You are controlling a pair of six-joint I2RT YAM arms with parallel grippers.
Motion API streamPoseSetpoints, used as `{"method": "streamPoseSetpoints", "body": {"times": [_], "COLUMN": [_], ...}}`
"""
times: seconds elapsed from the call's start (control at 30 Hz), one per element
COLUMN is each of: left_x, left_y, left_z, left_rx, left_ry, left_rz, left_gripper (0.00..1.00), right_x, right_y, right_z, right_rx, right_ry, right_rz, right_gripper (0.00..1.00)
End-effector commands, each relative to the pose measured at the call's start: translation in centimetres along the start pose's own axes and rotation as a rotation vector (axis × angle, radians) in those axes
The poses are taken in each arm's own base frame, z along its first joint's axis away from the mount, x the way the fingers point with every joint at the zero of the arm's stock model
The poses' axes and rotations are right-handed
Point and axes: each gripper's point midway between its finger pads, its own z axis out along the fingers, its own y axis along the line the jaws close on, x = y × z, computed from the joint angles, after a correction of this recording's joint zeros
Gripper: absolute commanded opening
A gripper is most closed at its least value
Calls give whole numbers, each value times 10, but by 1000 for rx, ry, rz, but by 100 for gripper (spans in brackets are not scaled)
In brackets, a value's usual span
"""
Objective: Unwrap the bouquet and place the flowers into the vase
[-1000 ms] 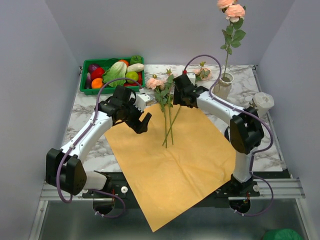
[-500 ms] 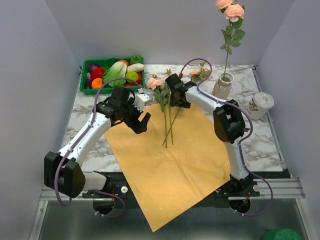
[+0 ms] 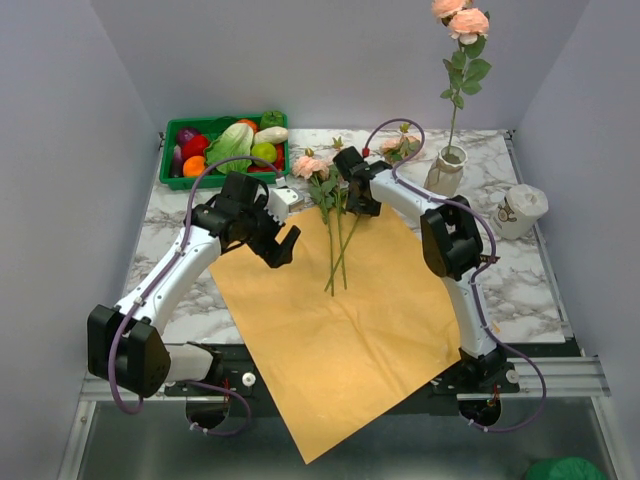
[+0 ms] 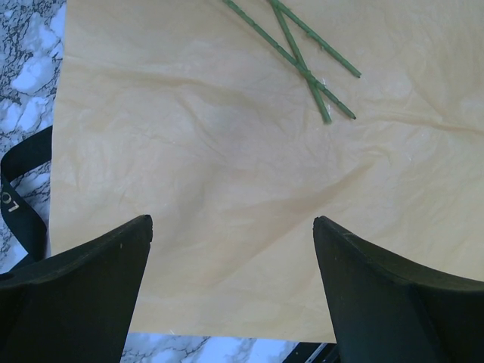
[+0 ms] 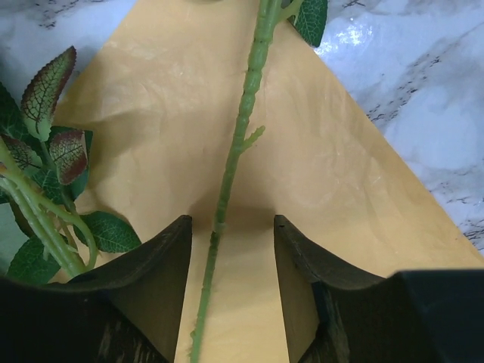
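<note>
The orange-yellow paper sheet [image 3: 345, 320] lies spread flat on the marble table. Several pink roses [image 3: 311, 166] lie at its far edge, their green stems [image 3: 337, 250] crossing on the paper. The beige vase [image 3: 445, 171] at the back right holds tall roses [image 3: 462, 22]. My right gripper [image 3: 358, 200] is low over the lying flowers. In the right wrist view its jaws stand open astride one stem [image 5: 231, 162], a gap on each side of my right gripper [image 5: 232, 223]. My left gripper [image 3: 281, 246] [image 4: 233, 227] hovers open over bare paper [image 4: 227, 151]. A black ribbon [image 4: 23, 193] shows at the paper's left edge.
A green basket [image 3: 168, 170] of plastic vegetables and fruit sits at the back left. A squat white pot [image 3: 521, 210] stands at the right. One more pink rose [image 3: 400, 146] lies on the marble left of the vase.
My right arm has lowered over the lying stems, and its jaws have narrowed around one stem. The left arm has barely moved.
</note>
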Motion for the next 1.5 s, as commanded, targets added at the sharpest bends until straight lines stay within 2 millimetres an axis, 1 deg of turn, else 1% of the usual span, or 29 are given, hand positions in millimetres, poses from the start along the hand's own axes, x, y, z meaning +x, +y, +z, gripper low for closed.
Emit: {"method": "streamPoseSetpoints", "body": {"times": [0.0,0.13,0.2,0.27,0.43,0.5,0.57,0.63,0.67,0.7,0.73,0.77,0.8,0.83,0.87,0.9,0.93,0.97,1.03,1.07,1.1,1.17,1.2,1.23,1.3,1.37,1.4,1.43,1.47], "left_x": [2,2,2,0,-4,-5,-6,-6,-5,-5,-4,-4,-4,-4,-5,-5,-5,-6,-7,-7,-8,-7,-7,-7,-8,-9,-10,-10,-10], "left_y": [1,1,1,1,1,1,1,0,0,0,0,0,1,1,2,1,1,2,2,2,3,3,3,3,3,3,4,3,3], "left_z": [-8,-10,-11,-12,-17,-19,-20,-20,-19,-18,-18,-16,-16,-15,-15,-15,-15,-15,-15,-15,-15,-14,-14,-14,-14,-14,-14,-14,-14], "left_rx": [-17,-20,-20,-22,-28,-31,-32,-30,-26,-25,-24,-22,-22,-22,-23,-21,-21,-22,-22,-24,-27,-28,-27,-27,-27,-24,-28,-26,-28], "left_ry": [-3,-8,-7,-8,-13,-17,-22,-22,-20,-18,-15,-11,-11,-8,-9,-9,-9,-11,-11,-11,-12,-9,-9,-8,-8,-10,-12,-14,-15], "left_rz": [16,19,20,19,21,21,23,20,19,17,15,11,11,10,6,5,2,3,-1,-1,1,-1,0,-2,-5,-9,-9,-10,-8], "left_gripper": [96,96,96,96,96,96,96,96,96,96,96,96,96,96,96,96,96,96,96,96,96,96,96,96,96,96,96,96,96], "right_x": [-1,2,-3,0,-5,-3,-10,-15,-28,-36,-38,-52,-61,-68,-69,-84,-88,-95,-93,-85,-93,-86,-81,-82,-77,-83,-91,-93,-100], "right_y": [-3,-1,1,-1,-2,-4,-6,-9,-11,-10,-15,-19,-19,-20,-23,-23,-23,-23,-21,-24,-24,-22,-22,-26,-20,-19,-20,-20,-23], "right_z": [7,6,2,3,-4,-3,-13,-19,-35,-41,-45,-63,-71,-81,-86,-107,-115,-133,-148,-148,-167,-179,-179,-193,-205,-237,-253,-263,-284], "right_rx": [30,16,-1,-3,-10,-8,-18,-27,-45,-61,-58,-71,-83,-95,-93,-128,-143,-170,-190,-184,-214,-231,-237,-258,-303,-362,-373,-384,-407], "right_ry": [-4,9,-12,-10,-27,-30,-55,-89,-132,-168,-186,-236,-274,-303,-325,-388,-415,-471,-519,-527,-587,-632,-661,-700,-784,-887,-958,-990,-1037], "right_rz": [17,37,58,58,72,76,86,89,100,99,93,106,100,99,90,91,86,73,43,25,18,-7,-32,-26,-79,-97,-115,-127,-124], "right_gripper": [52,40,32,27,20,13,3,1,1,1,1,1,1,1,1,1,1,1,1,1,1,1,1,1,1,1,1,1,1]}}
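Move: The flower to be picked lies right under the right hand, its green stem already between the half-open fingers about 1 cm below them, bloom end pointing ahead and right. Two more flowers lie side by side some 6 cm to the hand's left and about 2 cm back. The vase stands about 15 cm to its right, level with it, its middle some 8 cm higher. From the left hand, the flower is roughly 16 cm ahead, 15 cm right and 14 cm below. The right fingers shut from half open and pinch the stem close above the paper. The hand then rises fast by almost 20 cm, drawing back about 6 cm in the later part, while it tips up some 40 degrees towards pointing forward and turns counter-clockwise, still gripping the stem. ##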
